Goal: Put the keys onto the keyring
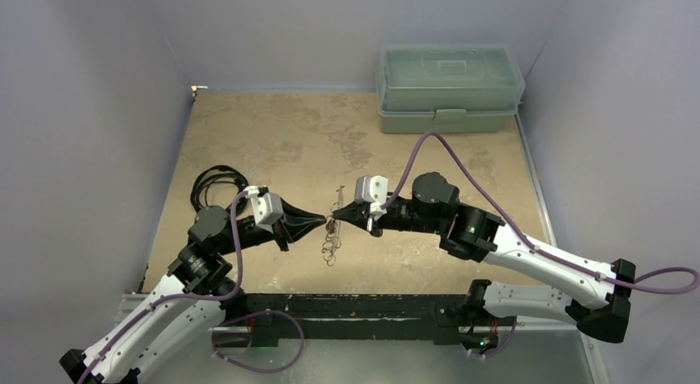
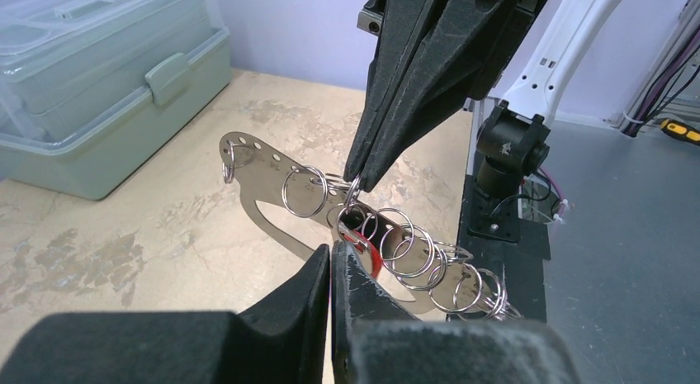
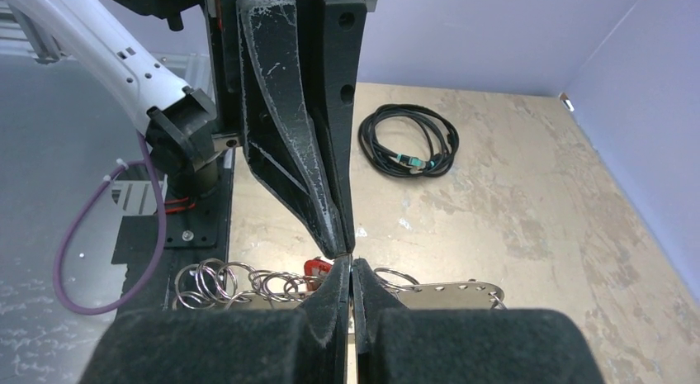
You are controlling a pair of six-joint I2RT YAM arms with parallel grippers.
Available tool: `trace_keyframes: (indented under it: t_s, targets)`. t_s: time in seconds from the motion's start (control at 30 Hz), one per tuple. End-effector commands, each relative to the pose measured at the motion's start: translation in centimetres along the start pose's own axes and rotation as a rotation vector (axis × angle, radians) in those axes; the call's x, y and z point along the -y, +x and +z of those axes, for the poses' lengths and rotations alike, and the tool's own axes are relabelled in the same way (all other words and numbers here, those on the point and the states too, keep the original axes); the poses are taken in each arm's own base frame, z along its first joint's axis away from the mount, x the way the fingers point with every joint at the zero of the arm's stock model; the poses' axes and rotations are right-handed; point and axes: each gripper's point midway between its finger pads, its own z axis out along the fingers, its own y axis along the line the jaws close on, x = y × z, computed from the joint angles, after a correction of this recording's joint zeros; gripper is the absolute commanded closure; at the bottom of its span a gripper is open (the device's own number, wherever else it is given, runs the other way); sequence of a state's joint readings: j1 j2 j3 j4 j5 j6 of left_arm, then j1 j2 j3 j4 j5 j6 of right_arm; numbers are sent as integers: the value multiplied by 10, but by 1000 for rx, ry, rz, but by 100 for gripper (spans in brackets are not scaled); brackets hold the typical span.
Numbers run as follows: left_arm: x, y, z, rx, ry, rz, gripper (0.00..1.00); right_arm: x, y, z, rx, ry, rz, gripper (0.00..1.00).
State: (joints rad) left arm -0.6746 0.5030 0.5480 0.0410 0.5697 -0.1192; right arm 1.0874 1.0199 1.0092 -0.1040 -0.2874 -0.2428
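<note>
The keyring (image 1: 333, 209) hangs above the table between both grippers: a flat metal plate (image 2: 262, 164) with holes and a chain of wire rings (image 2: 429, 264). My right gripper (image 1: 335, 215) is shut on one ring, as the left wrist view shows (image 2: 354, 184). The key's red head (image 2: 369, 250) lies among the rings, right at the tips of my left gripper (image 2: 332, 250), which is nearly shut and seems to pinch the head's edge. In the right wrist view the red head (image 3: 317, 268) shows just left of the meeting fingertips; the key's blade is hidden.
A green lidded plastic box (image 1: 450, 87) stands at the back right. A coiled black cable (image 1: 216, 184) lies at the left beside my left arm. Grey walls close the table on three sides. The arms' black base rail (image 1: 347, 308) runs along the near edge.
</note>
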Motion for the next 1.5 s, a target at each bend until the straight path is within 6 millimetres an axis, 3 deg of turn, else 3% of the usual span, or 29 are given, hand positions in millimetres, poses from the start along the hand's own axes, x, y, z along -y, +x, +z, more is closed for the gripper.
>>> trace_keyframes:
  t_s: [0.0, 0.13, 0.23, 0.43, 0.63, 1.0, 1.07, 1.23, 1.37, 1.47]
  targets:
    - [5, -23, -1, 56, 20, 42, 89, 3, -21, -1, 73, 16, -10, 100]
    - [9, -31, -5, 81, 29, 61, 60, 4, -19, -1, 69, 20, -10, 100]
    - [12, -37, -9, 102, 31, 78, 51, 3, -18, 0, 67, 14, -9, 100]
    - [25, -40, -10, 126, 100, 94, 61, -6, -19, 1, 68, -41, -14, 100]
    - [34, -35, -7, 111, 170, 69, 63, -15, -26, 1, 88, -98, -21, 100]
    - [35, -29, -3, 103, 187, 48, 77, -21, -33, 0, 118, -131, -29, 100]
    - [35, -27, -2, 98, 193, 41, 75, -20, -36, -2, 129, -122, -32, 100]
    - [35, -28, -2, 98, 191, 36, 55, -11, -38, -4, 136, -68, -31, 100]
    - [32, -28, -2, 103, 175, 37, 54, -8, -35, -3, 129, -50, -23, 100]
    - [32, -27, -1, 100, 174, 34, 58, -7, -36, -3, 134, -45, -20, 100]
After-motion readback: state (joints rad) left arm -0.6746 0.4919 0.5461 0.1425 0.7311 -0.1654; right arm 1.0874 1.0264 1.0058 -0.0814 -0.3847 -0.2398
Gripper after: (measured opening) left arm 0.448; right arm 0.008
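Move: Right beside the shut left fingertips, the red-headed key lies about 1 cm back, 1 cm to the right and 2 cm lower. The ring already pinched by the right fingers is level fore and aft, some 2 cm right and 1 cm up. The metal plate's middle lies about 2 cm back, 2 cm right and 5 cm down. From the right hand, the key is about 2 cm back, 1 cm left and 2 cm below. Opening from shut to nearly half wide, the left fingers rise about 2 cm and move back some 3 cm, turning about 10 degrees clockwise. They narrow partway, then spread again, one in front of and one behind the key and its ring. The right hand keeps its pinch on the ring, swinging back about 2 cm and turning slightly counter-clockwise, then easing half a centimetre forward. ##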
